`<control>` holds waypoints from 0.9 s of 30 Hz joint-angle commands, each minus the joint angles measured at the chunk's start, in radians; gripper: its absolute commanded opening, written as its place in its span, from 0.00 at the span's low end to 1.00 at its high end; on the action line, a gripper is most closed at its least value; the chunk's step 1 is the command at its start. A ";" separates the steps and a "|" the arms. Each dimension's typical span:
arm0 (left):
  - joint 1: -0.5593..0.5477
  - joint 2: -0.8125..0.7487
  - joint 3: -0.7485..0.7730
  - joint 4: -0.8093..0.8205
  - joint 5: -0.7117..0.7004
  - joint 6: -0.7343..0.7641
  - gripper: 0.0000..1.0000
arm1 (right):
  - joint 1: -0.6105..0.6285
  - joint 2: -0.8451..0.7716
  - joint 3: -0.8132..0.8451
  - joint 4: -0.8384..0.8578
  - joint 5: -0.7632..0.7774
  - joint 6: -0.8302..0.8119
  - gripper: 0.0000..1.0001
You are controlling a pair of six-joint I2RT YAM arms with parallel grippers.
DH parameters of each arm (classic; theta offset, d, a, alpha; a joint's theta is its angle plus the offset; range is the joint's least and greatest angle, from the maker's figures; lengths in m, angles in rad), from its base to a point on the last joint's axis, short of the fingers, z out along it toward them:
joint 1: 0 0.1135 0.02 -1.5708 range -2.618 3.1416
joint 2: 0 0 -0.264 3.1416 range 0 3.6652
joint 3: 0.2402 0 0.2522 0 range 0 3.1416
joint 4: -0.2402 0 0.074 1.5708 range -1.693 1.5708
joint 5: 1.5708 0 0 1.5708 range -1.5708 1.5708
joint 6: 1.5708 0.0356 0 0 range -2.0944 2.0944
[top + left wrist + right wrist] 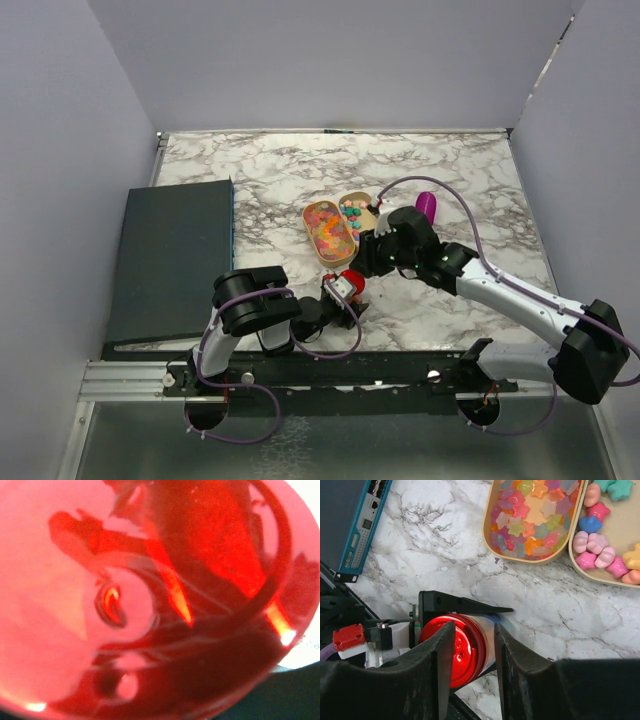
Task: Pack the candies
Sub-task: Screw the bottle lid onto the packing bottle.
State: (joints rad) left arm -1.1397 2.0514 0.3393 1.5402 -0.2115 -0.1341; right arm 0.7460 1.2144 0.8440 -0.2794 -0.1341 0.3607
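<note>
The candies (530, 520), small pastel star shapes, fill an oval wooden tray (328, 232). A second tray (357, 210) holds bigger sweets (605, 555). My left gripper (340, 295) is shut on a clear jar standing upright on the table. The jar's shiny red lid (465, 650) faces the left wrist camera and fills that view (150, 600). My right gripper (474, 635) hovers over the jar, open, with one finger seen against the lid and the other against the clear body. The left gripper's black finger (465, 604) runs along the jar's far side.
A purple scoop (427, 205) lies on the marble beyond the right arm. A dark flat box (170, 260) covers the table's left side; its blue edge with ports (355, 525) shows in the right wrist view. Grey walls enclose the table.
</note>
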 commanded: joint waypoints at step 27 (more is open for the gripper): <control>0.006 0.057 -0.028 0.128 0.032 -0.076 0.27 | 0.055 -0.310 -0.327 -0.045 -0.186 0.124 0.09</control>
State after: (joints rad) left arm -1.1400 2.0487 0.3408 1.5398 -0.2100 -0.1150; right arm 0.7444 0.9539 0.5743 -0.1677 -0.2344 0.4225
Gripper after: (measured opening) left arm 0.663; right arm 0.101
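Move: The red lid, already on the bottle, has its middle about 3 cm back and 2 cm left of the right hand, some 2 cm below; the bottle's middle is straight under it, about 7 cm below the hand. The jelly candy tray lies 9 cm ahead and 6 cm left, the second candy tray 12 cm ahead and 1 cm right, both about 10 cm lower. For the left hand, gripping the bottle, the lid is straight above by some 6 cm. Fingers at the lid's rim, the right hand works around it clockwise, from the far side back along the right side: first a little back and down, a short pause, then back and to the right, about 5 cm in all, tilting slightly. Its half-open fingers close almost fully on the way. The left hand stays put, still clamping the bottle. ##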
